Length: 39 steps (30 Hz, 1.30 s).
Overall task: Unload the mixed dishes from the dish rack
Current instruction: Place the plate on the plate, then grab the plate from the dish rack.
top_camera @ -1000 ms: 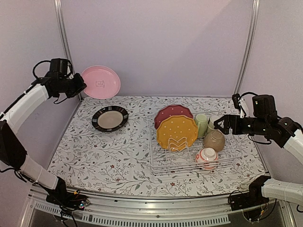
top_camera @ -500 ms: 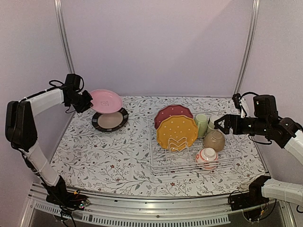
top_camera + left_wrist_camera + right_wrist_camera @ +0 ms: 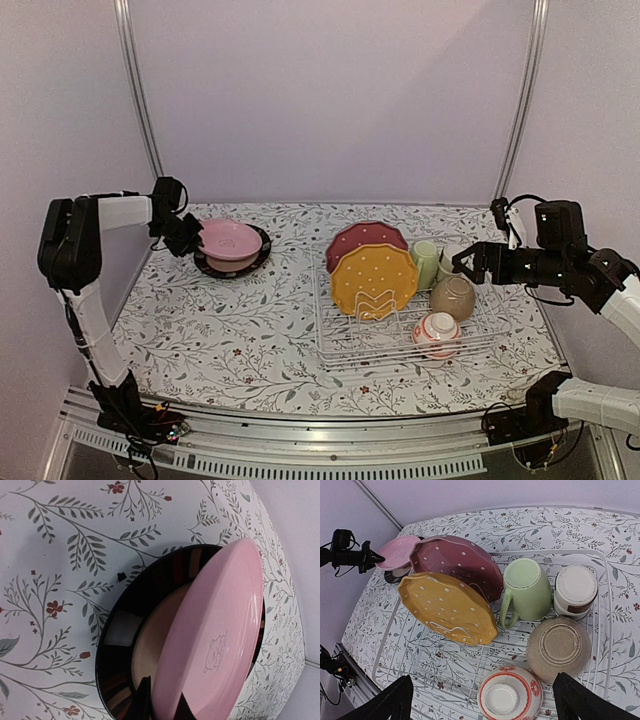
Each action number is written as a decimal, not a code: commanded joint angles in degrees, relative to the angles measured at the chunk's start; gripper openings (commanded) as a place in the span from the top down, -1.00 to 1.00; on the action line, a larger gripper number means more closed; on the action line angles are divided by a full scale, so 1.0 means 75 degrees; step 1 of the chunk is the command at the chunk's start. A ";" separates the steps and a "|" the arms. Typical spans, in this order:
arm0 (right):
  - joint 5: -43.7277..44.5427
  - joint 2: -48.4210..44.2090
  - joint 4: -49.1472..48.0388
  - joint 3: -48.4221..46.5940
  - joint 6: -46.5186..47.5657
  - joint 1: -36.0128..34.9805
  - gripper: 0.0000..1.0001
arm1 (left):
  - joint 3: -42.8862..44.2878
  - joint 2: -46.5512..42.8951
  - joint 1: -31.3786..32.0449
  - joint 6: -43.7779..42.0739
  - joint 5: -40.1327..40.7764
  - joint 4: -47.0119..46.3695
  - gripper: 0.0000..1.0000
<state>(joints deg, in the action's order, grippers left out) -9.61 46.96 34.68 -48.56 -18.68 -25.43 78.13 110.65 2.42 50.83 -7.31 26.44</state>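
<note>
My left gripper (image 3: pixel 190 236) (image 3: pixel 165 707) is shut on the rim of the pink plate (image 3: pixel 230 241) (image 3: pixel 215 635), which tilts low over the dark-rimmed beige plate (image 3: pixel 212 268) (image 3: pixel 120 645) at the back left. The white dish rack (image 3: pixel 335 345) (image 3: pixel 555 553) holds the maroon dotted plate (image 3: pixel 455 565), orange plate (image 3: pixel 445 607), pale green cup (image 3: pixel 525 587), small grey-white cup (image 3: pixel 575 590), tan bowl (image 3: pixel 559 649) and white-and-red bowl (image 3: pixel 510 695). My right gripper (image 3: pixel 468 265) (image 3: pixel 487 702) hangs open above the rack's right side, holding nothing.
The floral tablecloth (image 3: pixel 230 330) covers the table. Lilac walls and two metal poles (image 3: pixel 140 110) close in the back and sides. A metal rail (image 3: pixel 320 440) runs along the near edge by the arm bases.
The left arm has brought the pink plate down from high against the back wall to just over the dark-rimmed plate. The right arm has not moved.
</note>
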 commanded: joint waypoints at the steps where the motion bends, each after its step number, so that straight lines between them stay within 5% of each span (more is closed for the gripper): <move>1: -0.0054 0.0024 0.0041 0.0064 -0.0084 0.0040 -0.98 | 0.0352 0.0242 -0.0072 0.0084 -0.0156 -0.0087 0.88; 9: -0.0141 0.0133 0.0014 0.0035 -0.0065 0.0048 -0.97 | 0.0507 0.0628 -0.0076 0.0161 -0.0215 0.0228 0.69; 18: -0.0217 0.0190 -0.0042 -0.0010 -0.0075 0.0040 -0.98 | 0.0307 0.0351 -0.0064 0.0112 -0.0104 0.0592 0.17; 24: -0.0260 0.0253 -0.0099 -0.0018 -0.0071 0.0042 -0.97 | 0.0225 -0.0398 -0.0029 -0.0128 0.0420 0.0962 -0.48; 27: -0.0266 0.0263 -0.0117 -0.0041 -0.0060 0.0050 -0.98 | 0.0276 -0.0757 -0.0012 -0.0336 0.0662 0.1216 -0.54; 31: -0.0307 0.0327 -0.0107 -0.0104 -0.0013 0.0042 -0.97 | 0.0464 -0.1357 0.0324 -0.1097 0.0947 0.1403 -0.65; 35: -0.0365 0.0447 -0.0079 -0.0226 0.0112 0.0043 -0.97 | 0.0472 -0.2148 0.0935 -0.1945 0.1536 0.1116 -0.96; 39: -0.0425 0.0645 -0.0019 -0.0381 0.0291 0.0047 -0.97 | 0.0866 -0.2607 0.1518 -0.2935 0.1553 0.1201 -0.99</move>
<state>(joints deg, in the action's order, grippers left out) -11.55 50.72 34.48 -49.21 -18.11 -25.43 81.06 94.35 9.91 38.41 2.48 34.83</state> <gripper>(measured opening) 0.987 0.992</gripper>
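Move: The left gripper still pinches the pink plate by its left rim; that plate's middle is about 4 cm ahead of this hand, 7 cm to its right and 2 cm lower. The black-rimmed plate meant to take it lies on the table, its middle roughly 3 cm ahead, 7 cm right and 4 cm below. From the idle right hand the black-rimmed plate is some 25 cm ahead, 54 cm left and 21 cm down. Set the pink plate down with the left gripper: ease forward about 1 cm, then sink some 2 cm towards the black-rimmed plate and draw slightly back while the fingers spread from pinched to fully open and let go of the rim. Then lift clear by about 15 cm, veering a little back and to the right near the end, fingertips tipping upward. ##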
